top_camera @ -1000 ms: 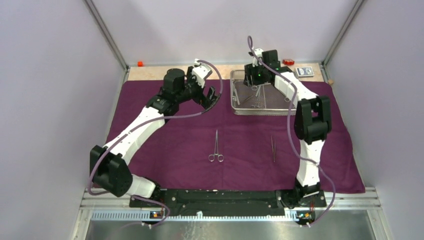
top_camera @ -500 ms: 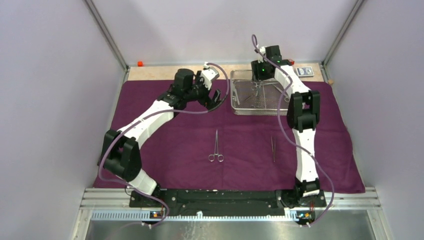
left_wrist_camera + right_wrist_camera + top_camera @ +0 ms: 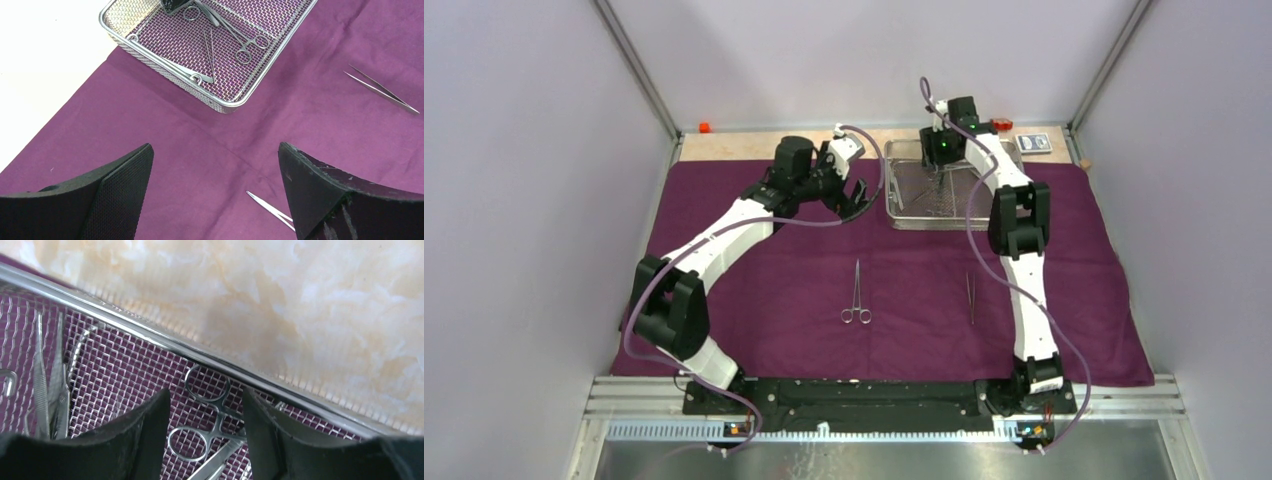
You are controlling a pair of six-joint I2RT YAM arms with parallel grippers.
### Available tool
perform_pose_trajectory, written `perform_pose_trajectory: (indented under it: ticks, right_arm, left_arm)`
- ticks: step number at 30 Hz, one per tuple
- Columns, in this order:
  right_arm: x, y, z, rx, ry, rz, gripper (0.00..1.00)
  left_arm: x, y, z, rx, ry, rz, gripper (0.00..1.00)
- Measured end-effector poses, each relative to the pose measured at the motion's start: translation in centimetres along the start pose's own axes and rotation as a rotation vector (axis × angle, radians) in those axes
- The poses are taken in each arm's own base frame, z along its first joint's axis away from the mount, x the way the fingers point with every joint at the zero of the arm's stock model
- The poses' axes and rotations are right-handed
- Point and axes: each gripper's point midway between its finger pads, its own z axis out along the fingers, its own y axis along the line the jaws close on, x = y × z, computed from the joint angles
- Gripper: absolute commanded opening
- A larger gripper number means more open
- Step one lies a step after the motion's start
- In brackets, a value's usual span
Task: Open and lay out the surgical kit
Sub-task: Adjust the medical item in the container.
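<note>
The dark purple cloth [image 3: 754, 290] lies spread flat. On its far side stands the wire-mesh tray [image 3: 934, 226], with several steel instruments in it. A ring-handled clamp [image 3: 856, 292] and tweezers [image 3: 970, 297] lie on the cloth in front. My right gripper [image 3: 937, 166] hangs inside the tray at its far rim [image 3: 150, 335], open, its jaws either side of a clamp's ring handles [image 3: 218, 424]. My left gripper [image 3: 856, 196] hovers wide open over the cloth [image 3: 150, 115] just left of the tray [image 3: 165, 65], with nothing between its jaws.
A blue-white card packet [image 3: 1033, 143] and a small orange block [image 3: 1001, 124] sit on the bare tabletop behind the tray, and a red block [image 3: 705, 127] lies at the far left. Metal frame posts and grey walls close in both sides.
The left arm has swung right, closer to the tray's left side, then held still. The right gripper has shifted to the tray's far rim. Both jaws kept their width.
</note>
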Motion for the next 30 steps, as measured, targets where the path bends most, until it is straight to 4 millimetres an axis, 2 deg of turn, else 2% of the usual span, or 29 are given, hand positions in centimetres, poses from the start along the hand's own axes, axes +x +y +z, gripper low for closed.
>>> perform_pose_trajectory:
  ticks: [9,13,22,30]
  right_arm:
    - [0.4,0.1,0.1,-0.029,0.004,-0.044,0.40]
    - [1.3,0.0,-0.6,-0.038,0.013,-0.078,0.36]
    - [5.6,0.9,-4.1,-0.129,0.154,-0.185,0.29]
    - [8.4,0.0,-6.8,-0.158,0.268,-0.283,0.26]
  left_arm:
    - [-0.1,0.0,0.0,0.001,-0.004,0.002,0.99]
    - [-0.1,0.0,0.0,0.004,-0.005,0.003,0.99]
    - [1.1,-0.2,0.1,0.007,0.014,0.011,0.99]
    - [0.3,-0.3,-0.4,0.003,-0.005,0.033,0.99]
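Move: The scissors' finger rings lie right between the right hand's half-open fingertips, about 1 cm below, with the tray's far rim some 3 cm ahead. A ring-handled clamp runs back from there, its middle roughly 8 cm back and level sideways. Thin tweezers lie about 9 cm back and 5 cm left, the flat forceps some 5 cm back and 9 cm left. From the left hand the rings are about 14 cm ahead, 20 cm right and 18 cm below. The right fingertips narrow around the shank just behind the scissors' rings to about half their gap and drag the scissors low over the mesh, about 10 cm back from the far rim and some 4 cm to the right. On the way the hand turns roughly 20 degrees counter-clockwise and tips further down, hardly changing height. ##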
